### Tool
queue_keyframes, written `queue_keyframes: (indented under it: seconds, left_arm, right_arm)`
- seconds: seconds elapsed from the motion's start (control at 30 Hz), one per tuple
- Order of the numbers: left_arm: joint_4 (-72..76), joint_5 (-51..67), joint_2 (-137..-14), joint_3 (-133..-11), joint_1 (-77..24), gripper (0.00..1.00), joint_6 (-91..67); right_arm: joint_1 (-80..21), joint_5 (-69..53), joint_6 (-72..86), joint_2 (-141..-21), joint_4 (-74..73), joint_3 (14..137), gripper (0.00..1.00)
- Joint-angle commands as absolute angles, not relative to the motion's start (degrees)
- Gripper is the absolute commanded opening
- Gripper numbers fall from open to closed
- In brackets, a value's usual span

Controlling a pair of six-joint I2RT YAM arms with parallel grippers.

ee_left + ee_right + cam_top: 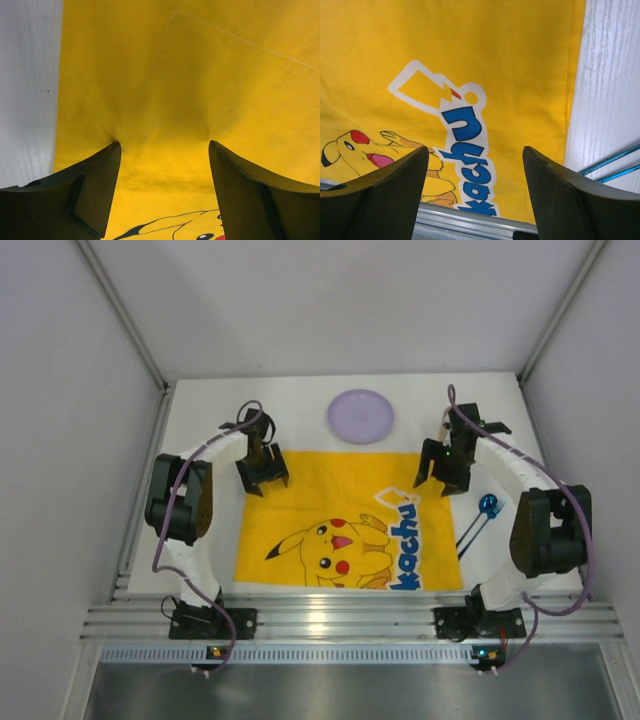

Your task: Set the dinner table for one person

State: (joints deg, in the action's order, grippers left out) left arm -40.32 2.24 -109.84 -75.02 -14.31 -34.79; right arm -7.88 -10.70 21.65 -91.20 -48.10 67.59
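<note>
The dinner table point(300, 400) is a white top with a yellow Pikachu-printed mat point(340, 525) spread flat at its near middle. My left gripper point(262, 472) is open over the mat's far left corner. In the left wrist view its fingertips point(114, 148) rest against the yellow cloth point(200, 90), which puckers slightly at the left tip, and nothing lies between them. My right gripper point(445, 468) is open over the mat's far right part. In the right wrist view it point(475, 147) hangs above the blue lettering point(470, 150), holding nothing.
A lilac plate point(360, 416) sits on the table beyond the mat. Blue utensils point(478, 520), thin rods with a round blue head, lie right of the mat; the rods point(610, 162) show beside the mat's edge. A ribbed aluminium rail point(330, 615) edges the near side.
</note>
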Motion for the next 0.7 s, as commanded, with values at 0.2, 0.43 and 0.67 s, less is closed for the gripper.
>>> queue_keyframes:
  seconds: [0.2,0.43,0.67]
  left_arm:
    - [-38.23,1.76,-116.45,-76.64,-7.74,0.75,-32.79]
    - [-39.90,1.66,-113.65,-73.39,-6.86,0.74,-33.22]
    - [-41.30,4.66,-108.90,-71.54,-6.86,0.74,-35.24]
  right_arm:
    - [-10.02,-13.71,23.20,-97.46,-47.20,80.13,0.76]
    - [-11.78,-20.21,27.33,-108.61,-43.25,93.33,0.75]
    - [-12.13,-21.71,34.79,-118.73,-36.05,104.66,0.74]
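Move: The purple plate that the right hand goes for lies about 23 cm ahead of it, 16 cm to its left and 8 cm lower; the cup stands some 17 cm ahead, 5 cm to the right and slightly lower. The spoon and fork lie about 6 cm back and 11 cm right, on the table. The left fingertips already touch the yellow cloth near its far left corner, its middle about 18 cm right and 8 cm back. The right hand, empty and with fingers staying open, sweeps about 15 cm forward and 8 cm to the left over the cloth's far edge towards the plate, rising a few centimetres while its fingertips tilt outward and left some 15 degrees. Meanwhile the left hand keeps its spread fingertips pressed on the cloth and drags it about 3 cm to the left, creeping forward a little before easing partly back. ##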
